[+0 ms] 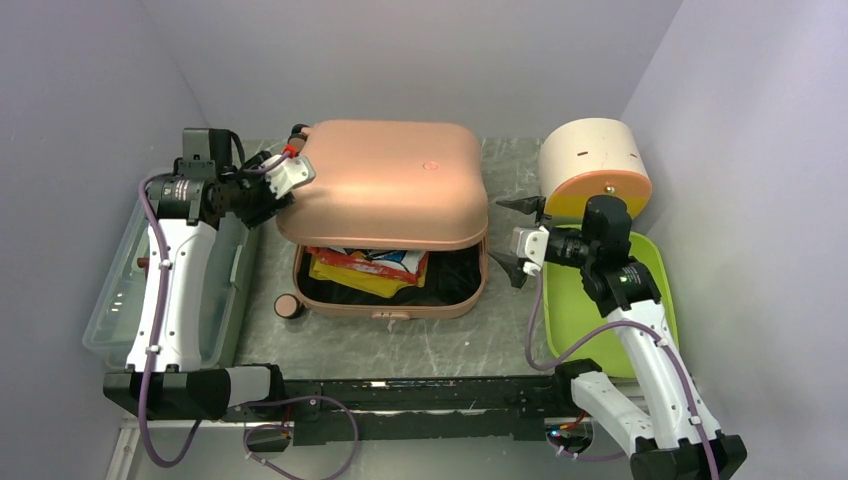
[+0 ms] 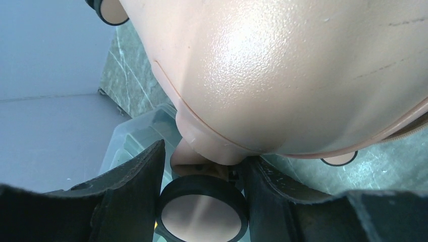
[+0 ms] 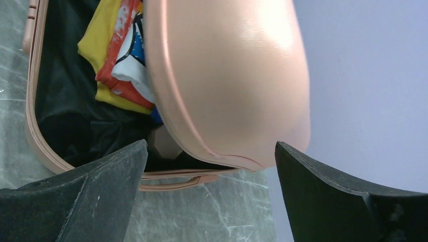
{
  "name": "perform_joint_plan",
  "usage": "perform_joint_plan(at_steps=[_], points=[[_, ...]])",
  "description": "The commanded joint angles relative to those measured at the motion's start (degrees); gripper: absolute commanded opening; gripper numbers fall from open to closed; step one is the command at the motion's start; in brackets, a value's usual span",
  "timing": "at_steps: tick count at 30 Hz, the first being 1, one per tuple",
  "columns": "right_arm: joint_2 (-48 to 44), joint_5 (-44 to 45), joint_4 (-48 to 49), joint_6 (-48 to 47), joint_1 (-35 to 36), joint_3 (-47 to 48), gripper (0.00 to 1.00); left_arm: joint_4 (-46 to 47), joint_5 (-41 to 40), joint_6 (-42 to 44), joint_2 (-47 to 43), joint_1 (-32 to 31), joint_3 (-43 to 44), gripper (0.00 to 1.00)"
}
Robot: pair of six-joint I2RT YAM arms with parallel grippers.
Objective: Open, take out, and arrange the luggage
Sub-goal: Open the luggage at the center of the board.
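Note:
The luggage (image 1: 385, 185) is a salmon-pink hard-shell suitcase in the middle of the table, its lid lifted partway over the lower half (image 1: 455, 303). Inside lie folded yellow and red clothes (image 1: 365, 265) and black lining (image 3: 70, 101). My left gripper (image 1: 290, 175) is at the lid's left front corner, its fingers (image 2: 136, 191) pressed on both sides of a black-rimmed wheel (image 2: 201, 214). To the suitcase's right my right gripper (image 1: 515, 238) hangs wide open and holds nothing. In the right wrist view the lid's edge (image 3: 222, 101) and a side handle (image 3: 176, 182) lie beyond that gripper (image 3: 211, 151).
A clear plastic bin (image 1: 120, 300) stands under the left arm. On the right sit a lime-green tray (image 1: 580, 300) and, behind it, a cream and orange cylinder (image 1: 595, 165). Another suitcase wheel (image 1: 289, 307) rests on the table at the front left. Grey walls close in on three sides.

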Motion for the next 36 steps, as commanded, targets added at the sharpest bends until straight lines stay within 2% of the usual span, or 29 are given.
perform_joint_plan(at_steps=[1, 3, 8, 12, 17, 19, 23, 25, 27, 29, 31, 32, 33, 36], points=[[0.3, -1.6, 6.3, 2.3, 1.2, -2.1, 1.00, 18.4, -1.5, -7.1, 0.3, 0.6, 4.5, 0.00], [0.8, 0.0, 9.9, 4.6, 2.2, -3.1, 1.00, 18.6, -1.5, -7.5, 0.4, 0.6, 4.4, 0.00], [2.1, 2.7, 9.7, 2.3, 6.1, -3.1, 1.00, 18.6, -2.1, -8.4, 1.1, 0.6, 5.3, 0.00], [2.8, 11.3, 16.8, 6.7, 10.2, -4.6, 1.00, 18.2, -1.9, -8.3, 1.5, 0.6, 5.7, 0.00], [4.9, 16.9, 26.6, 13.8, 10.5, -4.9, 0.99, 18.0, -2.1, -8.5, 1.7, 0.6, 5.7, 0.00], [6.2, 17.6, 27.1, 13.9, 10.8, -4.0, 0.92, 17.9, -1.7, -8.9, 1.8, 0.6, 5.7, 0.00], [7.3, 17.5, 26.7, 14.5, 11.5, -2.4, 0.65, 17.5, -1.2, -9.6, 1.7, 0.6, 5.5, 0.01], [7.8, 17.5, 26.4, 14.9, 11.7, -1.7, 0.58, 18.0, -1.5, -10.1, 1.5, -0.7, 5.1, 0.09], [8.5, 18.2, 26.6, 16.0, 11.9, -0.7, 0.49, 18.9, -2.3, -11.1, 1.2, -0.9, 5.0, 0.27], [9.3, 18.9, 26.8, 17.2, 12.0, 0.7, 0.41, 19.5, -3.2, -12.6, 0.9, -0.9, 5.3, 0.54], [10.6, 19.9, 27.0, 18.5, 12.1, 2.1, 0.38, 19.8, -4.2, -14.4, 0.1, -0.9, 5.6, 0.85], [11.1, 20.5, 27.2, 18.9, 12.2, 2.9, 0.36, 20.1, -4.6, -15.3, -0.6, -0.9, 5.6, 0.96], [11.9, 21.3, 27.4, 19.8, 12.2, 3.8, 0.35, 20.4, -5.0, -16.2, -1.4, -0.9, 5.4, 0.99], [14.7, 24.2, 27.9, 21.5, 12.2, 6.9, 0.31, 21.2, -6.1, -18.5, -5.1, -0.9, 3.6, 0.99]])
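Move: The luggage lid's free right rim near its front corner is about 4 cm to the right hand's left, 1 cm ahead and level with it. The folded clothes sit some 23 cm left, 2 cm ahead and 19 cm below; the green basket is 27 cm right, straight below in depth, 27 cm down. The left hand still grips a lid wheel; that rim is roughly 36 cm to its right and 6 cm back, level. The right fingers close on the lid's right rim near its front corner and pinch it, the hand first easing 2 cm left and slightly down, then following the lid forward about 7 cm and up 6, turning some 15 degrees clockwise. The left hand, still gripping the wheel, carries the lid up and forward; near the end it opens wide and releases the wheel, fingers tipping upward. ##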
